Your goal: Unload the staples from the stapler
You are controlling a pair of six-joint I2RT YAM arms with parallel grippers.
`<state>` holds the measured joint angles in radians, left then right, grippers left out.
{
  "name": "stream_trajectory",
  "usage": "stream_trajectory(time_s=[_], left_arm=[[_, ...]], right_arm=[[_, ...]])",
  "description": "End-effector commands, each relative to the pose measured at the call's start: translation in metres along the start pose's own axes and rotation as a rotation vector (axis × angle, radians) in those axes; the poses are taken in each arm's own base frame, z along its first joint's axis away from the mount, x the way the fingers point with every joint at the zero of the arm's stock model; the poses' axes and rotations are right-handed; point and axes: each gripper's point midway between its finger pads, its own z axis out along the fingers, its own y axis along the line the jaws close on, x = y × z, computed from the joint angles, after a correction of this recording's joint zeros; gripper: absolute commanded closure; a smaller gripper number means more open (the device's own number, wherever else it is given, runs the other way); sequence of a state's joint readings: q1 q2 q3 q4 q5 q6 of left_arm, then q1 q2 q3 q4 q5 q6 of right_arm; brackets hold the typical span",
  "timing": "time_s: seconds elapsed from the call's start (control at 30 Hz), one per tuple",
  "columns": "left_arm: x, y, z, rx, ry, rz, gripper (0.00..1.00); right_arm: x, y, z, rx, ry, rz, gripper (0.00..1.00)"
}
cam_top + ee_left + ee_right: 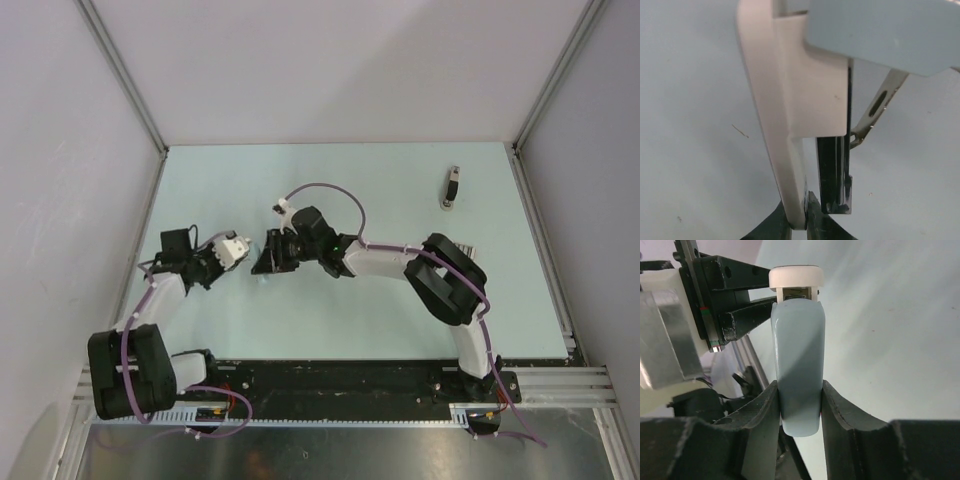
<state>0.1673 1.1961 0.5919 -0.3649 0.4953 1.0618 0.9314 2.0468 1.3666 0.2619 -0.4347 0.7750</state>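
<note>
The stapler (236,248) is held above the table between both grippers, hinged open. It has a pale blue top cover (797,355), a white base (790,100), a black magazine (832,175) and a slotted metal arm (880,102). My left gripper (228,254) is shut on the edge of the white base, and its fingertips (815,220) pinch that edge in the left wrist view. My right gripper (268,255) is shut on the blue cover, with its fingers (837,410) on either side of it. No staples show; the inside of the magazine is hidden.
A small narrow object (452,187), dark with a silvery part, lies on the table at the far right. Metal rails edge the table on the left (150,210) and right (545,250). The left arm's gripper body (725,295) sits close in front of the right wrist camera.
</note>
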Motion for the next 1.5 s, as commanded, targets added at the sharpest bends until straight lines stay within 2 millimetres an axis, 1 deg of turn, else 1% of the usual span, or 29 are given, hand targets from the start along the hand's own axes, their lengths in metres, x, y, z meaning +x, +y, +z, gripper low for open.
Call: stream_trajectory(time_s=[0.0,0.13,0.37,0.47,0.6,0.67,0.7,0.73,0.8,0.87,0.9,1.0,1.1,1.17,1.23,1.3,1.4,1.47], left_arm=[[-0.014,0.018,-0.002,-0.142,-0.007,0.245,0.91],[-0.024,0.022,-0.004,-0.212,-0.022,0.335,0.92],[-0.039,0.039,-0.009,-0.332,-0.054,0.422,0.93],[-0.041,0.040,-0.010,-0.381,-0.066,0.476,0.92],[-0.041,0.040,-0.010,-0.387,-0.070,0.448,0.91],[-0.045,0.030,-0.004,-0.342,-0.076,0.433,0.85],[-0.047,0.025,-0.002,-0.317,-0.081,0.416,0.81],[-0.051,0.021,-0.001,-0.295,-0.094,0.401,0.73],[-0.056,0.007,-0.001,-0.212,-0.114,0.339,0.50],[-0.067,-0.004,-0.004,-0.139,-0.156,0.264,0.36],[-0.074,-0.009,-0.006,-0.101,-0.178,0.230,0.33],[-0.093,-0.023,-0.013,0.009,-0.235,0.113,0.28],[-0.112,-0.026,-0.022,0.073,-0.291,-0.035,0.27],[-0.125,-0.019,-0.029,0.091,-0.324,-0.141,0.27],[-0.134,-0.005,-0.037,0.088,-0.349,-0.249,0.26],[-0.141,0.010,-0.046,0.077,-0.371,-0.349,0.24],[-0.150,0.025,-0.058,0.064,-0.403,-0.443,0.16],[-0.154,0.027,-0.064,0.059,-0.418,-0.457,0.09]], right_arm=[[0.008,-0.001,-0.006,0.042,0.021,-0.187,1.00],[0.008,0.004,-0.005,0.031,0.010,-0.253,1.00],[0.012,-0.002,-0.006,0.049,0.016,-0.333,1.00],[0.012,-0.007,-0.008,0.066,0.015,-0.344,1.00],[0.009,-0.011,-0.008,0.085,-0.002,-0.330,1.00],[0.002,-0.010,-0.008,0.089,-0.030,-0.317,1.00],[-0.004,-0.008,-0.008,0.087,-0.054,-0.308,1.00],[-0.012,-0.006,-0.009,0.089,-0.084,-0.298,1.00],[-0.031,-0.005,-0.012,0.099,-0.154,-0.265,1.00],[-0.051,-0.009,-0.017,0.109,-0.218,-0.217,1.00],[-0.059,-0.011,-0.018,0.113,-0.240,-0.197,1.00],[-0.070,-0.020,-0.021,0.144,-0.266,-0.166,1.00],[-0.072,-0.031,-0.019,0.200,-0.262,-0.168,1.00],[-0.070,-0.041,-0.018,0.254,-0.251,-0.172,1.00],[-0.073,-0.049,-0.016,0.312,-0.246,-0.180,1.00],[-0.073,-0.059,-0.008,0.377,-0.226,-0.193,1.00],[-0.073,-0.075,0.009,0.478,-0.162,-0.205,1.00],[-0.068,-0.088,0.022,0.540,-0.110,-0.203,1.00]])
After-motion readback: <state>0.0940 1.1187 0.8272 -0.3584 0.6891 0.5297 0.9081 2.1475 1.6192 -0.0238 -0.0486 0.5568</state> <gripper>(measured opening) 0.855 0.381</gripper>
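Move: The left fingers already pinch the end of the opened stapler's white part. The stapler's middle lies about 6 cm to the left hand's right, 2 cm ahead of it and 4 cm above. The right hand already grips the grey-blue handle. From that hand the stapler's middle is about 4 cm to the left, level fore and aft, and 3 cm below. Nothing else stands near on the table. Still pinching the white end, the left fingers tilt up some 25 degrees, edging forward and up, while the right hand, keeping its grip, eases down and back about 3 cm. The left fingers then open wide and come free, going right about 7 cm and then up about 10. The right hand carries the stapler some 10 cm forward, its fingers tipping further down. ##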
